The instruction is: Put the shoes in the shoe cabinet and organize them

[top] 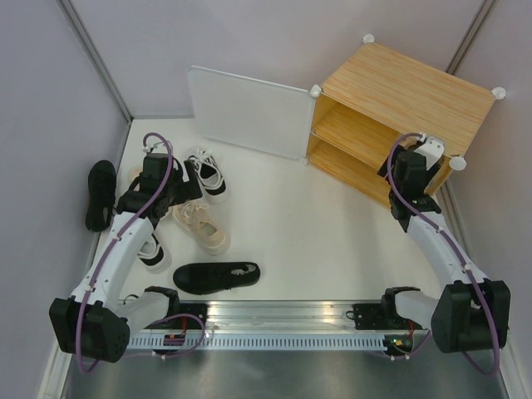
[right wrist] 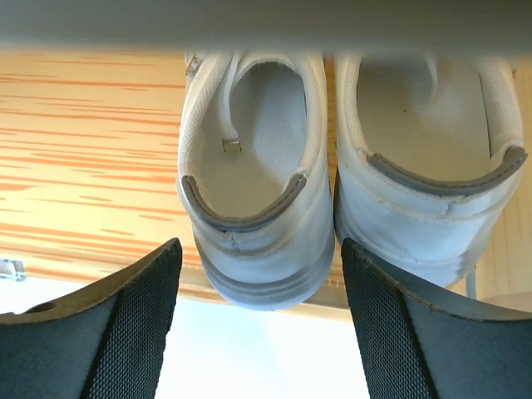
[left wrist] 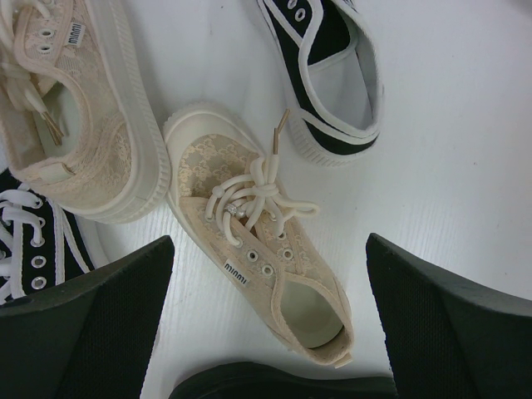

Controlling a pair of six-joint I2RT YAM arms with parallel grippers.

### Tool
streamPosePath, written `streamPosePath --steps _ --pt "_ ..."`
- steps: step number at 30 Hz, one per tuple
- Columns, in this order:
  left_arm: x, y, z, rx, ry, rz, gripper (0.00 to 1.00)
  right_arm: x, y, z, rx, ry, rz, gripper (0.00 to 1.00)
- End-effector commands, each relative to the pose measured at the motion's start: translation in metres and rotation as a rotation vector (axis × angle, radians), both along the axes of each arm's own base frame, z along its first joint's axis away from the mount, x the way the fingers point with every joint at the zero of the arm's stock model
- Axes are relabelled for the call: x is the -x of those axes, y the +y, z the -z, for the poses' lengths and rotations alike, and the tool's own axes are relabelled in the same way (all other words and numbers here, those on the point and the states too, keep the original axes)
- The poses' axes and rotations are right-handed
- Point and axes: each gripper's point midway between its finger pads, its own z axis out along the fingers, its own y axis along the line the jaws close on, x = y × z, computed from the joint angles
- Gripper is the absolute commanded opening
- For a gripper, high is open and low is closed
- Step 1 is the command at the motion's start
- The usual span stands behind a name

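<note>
The shoe cabinet stands at the back right with its white door swung open. In the right wrist view two white shoes sit heel-out on its wooden shelf. My right gripper is open around the heel of the left one, with a gap on each side. The other white shoe is beside it. My left gripper hangs open above a cream lace-up shoe. A second cream shoe and a white shoe with black trim lie close by.
Black shoes lie at the far left and near the front rail. Another black-and-white shoe lies under the left arm. Grey walls close in on both sides, and the metal rail runs along the near edge.
</note>
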Motion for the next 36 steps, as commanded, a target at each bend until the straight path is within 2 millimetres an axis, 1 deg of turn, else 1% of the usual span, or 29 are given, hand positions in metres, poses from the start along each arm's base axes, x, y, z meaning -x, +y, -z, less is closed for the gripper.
streamPosePath --steps 1,2,4,5,7,8,10,11,12,14,15,17,21,23,24,28,31,36 --pt "-0.004 0.0 -0.009 -0.018 -0.042 0.028 0.99 0.0 0.004 -0.023 -0.039 -0.051 -0.013 0.81" --pt "-0.004 0.0 -0.009 -0.018 -0.045 0.031 0.98 0.002 0.005 -0.022 -0.045 -0.047 -0.019 0.81" --pt "-0.004 0.0 -0.009 -0.021 -0.045 0.031 0.99 0.004 0.008 -0.028 -0.06 -0.06 -0.03 0.78" --pt "-0.004 0.0 -0.009 -0.019 -0.045 0.03 0.99 0.007 0.008 -0.026 -0.064 -0.048 -0.03 0.78" --pt "-0.004 0.0 -0.009 -0.019 -0.045 0.03 0.99 0.01 0.01 -0.028 -0.075 -0.047 -0.033 0.73" --pt "-0.004 0.0 -0.009 -0.019 -0.045 0.03 0.99 0.012 0.011 -0.026 -0.09 -0.04 -0.028 0.7" --pt "-0.004 0.0 -0.008 -0.02 -0.042 0.03 0.99 0.013 0.014 -0.026 -0.104 -0.04 -0.039 0.6" --pt "-0.004 0.0 -0.008 -0.02 -0.042 0.03 0.99 0.013 0.013 -0.026 -0.104 -0.041 -0.037 0.6" --pt "-0.004 0.0 -0.009 -0.02 -0.043 0.03 0.99 0.012 0.014 -0.025 -0.106 -0.037 -0.036 0.55" --pt "-0.004 0.0 -0.009 -0.021 -0.043 0.029 0.99 0.012 0.011 -0.022 -0.107 -0.031 -0.019 0.5" --pt "-0.004 0.0 -0.009 -0.02 -0.045 0.029 0.99 0.01 0.011 -0.018 -0.107 -0.021 -0.016 0.45" --pt "-0.004 0.0 -0.009 -0.022 -0.045 0.028 0.99 0.007 0.01 -0.015 -0.109 -0.02 -0.008 0.4" --pt "-0.004 0.001 -0.009 -0.022 -0.045 0.026 0.99 0.002 0.002 -0.014 -0.078 -0.03 0.027 0.3" --pt "-0.004 0.001 -0.009 -0.025 -0.044 0.026 0.99 -0.002 -0.001 -0.013 -0.065 -0.033 0.042 0.28" --pt "-0.004 0.001 -0.009 -0.024 -0.045 0.026 0.99 -0.004 -0.004 -0.017 -0.058 -0.04 0.06 0.28" --pt "-0.004 0.001 -0.009 -0.024 -0.045 0.026 0.99 -0.009 -0.009 -0.021 -0.047 -0.059 0.087 0.27" --pt "-0.004 0.001 -0.009 -0.025 -0.044 0.024 0.99 -0.012 -0.009 -0.021 -0.044 -0.056 0.087 0.27" --pt "-0.004 0.001 -0.009 -0.024 -0.044 0.025 0.99 -0.008 -0.002 -0.019 -0.062 -0.045 0.052 0.27"
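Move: The right hand, fingers open, is right at the heel of the nearer white shoe on the cabinet's shelf; that shoe's middle lies about 9 cm ahead, 5 cm right and 1 cm below. The other white shoe stands beside it, about 5 cm ahead and 12 cm right of the hand, at the same height. From the left hand, the nearer white shoe is roughly 15 cm ahead and 65 cm right. The right hand retreats 2 cm, narrows its fingers, then pushes about 2.5 cm forward-right against the white shoe's heel. ##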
